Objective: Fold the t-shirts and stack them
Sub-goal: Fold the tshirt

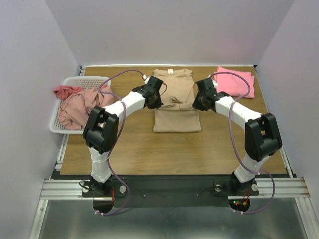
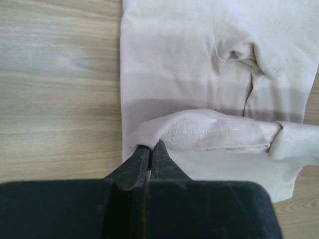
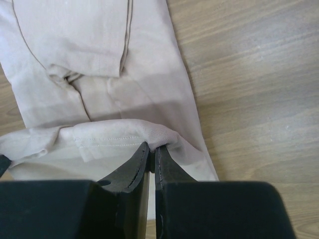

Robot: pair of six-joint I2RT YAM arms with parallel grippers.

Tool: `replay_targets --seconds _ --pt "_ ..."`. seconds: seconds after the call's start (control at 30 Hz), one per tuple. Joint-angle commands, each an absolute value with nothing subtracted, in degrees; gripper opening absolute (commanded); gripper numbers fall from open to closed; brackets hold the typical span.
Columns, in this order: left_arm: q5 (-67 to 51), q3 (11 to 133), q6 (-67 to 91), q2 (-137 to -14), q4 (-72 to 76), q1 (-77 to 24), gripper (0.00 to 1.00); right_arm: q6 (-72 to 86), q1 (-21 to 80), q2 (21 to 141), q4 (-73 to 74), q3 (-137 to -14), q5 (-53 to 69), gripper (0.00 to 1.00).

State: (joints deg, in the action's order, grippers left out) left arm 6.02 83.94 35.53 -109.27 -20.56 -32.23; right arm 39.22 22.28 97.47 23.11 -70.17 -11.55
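The tan t-shirt (image 1: 174, 114) lies partly folded at the table's middle, collar toward the back wall. My left gripper (image 1: 158, 98) is shut on the left end of its hemmed bottom edge (image 2: 199, 132), which is lifted over the body of the tan t-shirt (image 2: 169, 59). My right gripper (image 1: 194, 102) is shut on the right end of that same hem (image 3: 114, 139), held above the tan t-shirt (image 3: 75, 40). A folded bright pink t-shirt (image 1: 235, 82) rests at the back right. Dusty-pink (image 1: 79, 107) and salmon-red (image 1: 66, 91) t-shirts lie crumpled in the basket.
A white mesh basket (image 1: 56, 124) stands at the table's left edge. Bare wood table (image 1: 174, 154) lies in front of the tan shirt. Purple cables loop from both arms. Walls close in the left, back and right sides.
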Motion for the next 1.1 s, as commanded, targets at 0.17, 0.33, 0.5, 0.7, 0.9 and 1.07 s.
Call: replay_targets --seconds 0.17,0.33,0.5,0.7,0.9,1.07 --pt "6.5 90.3 32.8 -114.2 -21.7 -30.7 0.00 38.1 20.7 101.9 21.4 -76.5 -12.5 0.02" --pt "7.4 93.2 32.6 -116.5 -22.9 -30.0 0.38 37.2 20.0 105.7 21.5 -79.4 -11.3 0.12" --pt "6.6 96.5 31.3 -116.4 -23.5 -30.0 0.72 36.8 19.4 105.0 21.5 -80.8 -9.3 0.45" --pt "6.8 90.5 31.7 -111.8 -22.9 -30.0 0.89 34.3 19.5 99.9 21.5 -77.4 -5.4 0.94" --pt "2.6 70.2 36.2 -98.2 -13.2 -30.1 0.96 30.1 20.5 96.9 16.9 -71.3 12.6 1.00" --pt "0.4 58.8 39.6 -93.5 -9.1 -30.8 0.96 30.0 25.2 101.4 14.7 -72.7 15.1 1.00"
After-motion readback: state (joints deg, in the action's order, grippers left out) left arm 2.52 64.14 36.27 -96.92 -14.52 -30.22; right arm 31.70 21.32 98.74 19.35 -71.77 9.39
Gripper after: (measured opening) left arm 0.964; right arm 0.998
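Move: Each hand still pinches one end of the t-shirt's raised hem. The landing strip on its own side lies about 4 cm ahead and 4 cm below. From the left hand, the collar is some 16 cm ahead and 4 cm right, the near folded edge roughly 12 cm back and 10 cm right. The folded pink shirt lies about 11 cm ahead and 17 cm right of the right hand. Both hands carry the hem about 3 cm forward and down, open wide to release it, then draw back and left. ##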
